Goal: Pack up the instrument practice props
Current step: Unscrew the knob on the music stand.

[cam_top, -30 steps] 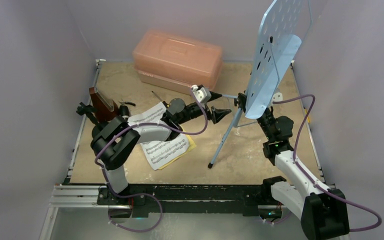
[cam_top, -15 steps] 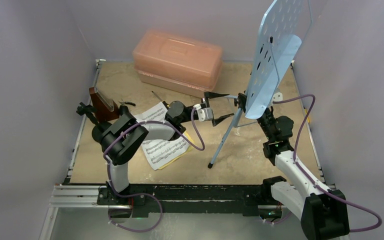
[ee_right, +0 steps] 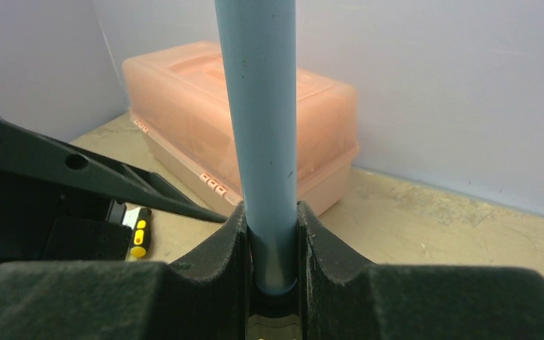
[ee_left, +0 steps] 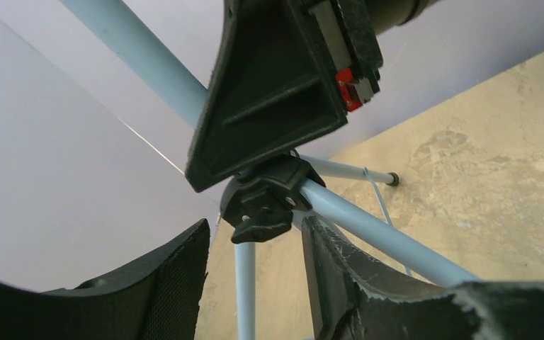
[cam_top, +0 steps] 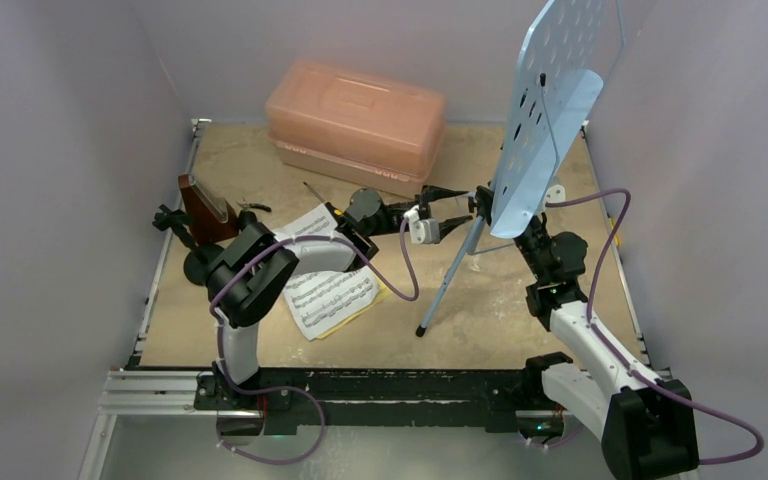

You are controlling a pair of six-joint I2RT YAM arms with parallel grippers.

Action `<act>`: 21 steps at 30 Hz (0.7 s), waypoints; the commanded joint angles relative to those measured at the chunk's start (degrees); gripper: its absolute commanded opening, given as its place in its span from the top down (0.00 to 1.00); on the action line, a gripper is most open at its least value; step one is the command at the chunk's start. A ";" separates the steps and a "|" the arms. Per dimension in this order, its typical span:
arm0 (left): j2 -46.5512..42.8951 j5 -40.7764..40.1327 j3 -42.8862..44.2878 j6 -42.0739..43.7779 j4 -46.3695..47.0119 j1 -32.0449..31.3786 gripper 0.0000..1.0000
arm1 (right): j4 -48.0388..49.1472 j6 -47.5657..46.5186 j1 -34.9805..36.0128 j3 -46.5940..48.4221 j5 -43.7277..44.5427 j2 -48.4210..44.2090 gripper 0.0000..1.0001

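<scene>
The light-blue music stand [cam_top: 558, 90] stands upright at the back right on its tripod. My right gripper [cam_top: 516, 226] is shut on the stand's pole [ee_right: 263, 142]. My left gripper [cam_top: 457, 210] is open at the black tripod hub [ee_left: 265, 202]. The hub's black knob is in front of its fingers, with the blue leg [ee_left: 244, 290] beyond them. The sheet-music pages [cam_top: 328, 292] lie flat under my left arm. At the left edge, the brown metronome [cam_top: 205, 208] stands beside the black pipe [cam_top: 175, 222], whose round base is partly hidden by the arm.
The closed pink case [cam_top: 355, 120] sits at the back centre, also visible behind the pole as the pink case [ee_right: 184, 92]. A small yellow-and-black screwdriver [ee_right: 138, 234] lies on the table near it. Purple walls close in the table on three sides.
My left gripper has turned and moved right to the tripod hub, opening wide and then narrowing towards the hub's black knob. The right gripper and the stand have not moved.
</scene>
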 commanded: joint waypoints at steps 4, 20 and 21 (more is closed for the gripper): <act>0.71 2.41 2.82 5.84 -5.22 -0.08 0.55 | -0.22 8.03 0.59 1.79 -3.93 -0.68 0.97; 0.94 2.56 4.79 6.60 -6.90 -0.85 0.75 | -0.14 8.15 0.58 1.75 -4.17 -0.06 0.96; 0.80 2.57 4.63 6.49 -7.03 -0.80 0.78 | -0.14 8.13 0.62 1.77 -4.14 0.01 0.96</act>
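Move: The music stand's knob sits just beyond the left fingertips, about 2 cm to the right and 1 cm lower, neither ahead nor back. Behind the knob the black hub is some 4 cm to the right and 1 cm ahead. The pink case lies roughly 18 cm ahead, 20 cm to the left and 15 cm below. From the right gripper, shut on the pole above the hub, the knob is about 4 cm left, 1 cm back and 6 cm below. Bring the left gripper down about 1.5 cm and ease it some 1 cm to the right, onto the knob, letting it rise a touch at the end. Meanwhile close the half-open fingers from either side until they pinch the knob, the wrist barely turning. Keep the right gripper still, holding the stand's pole. ##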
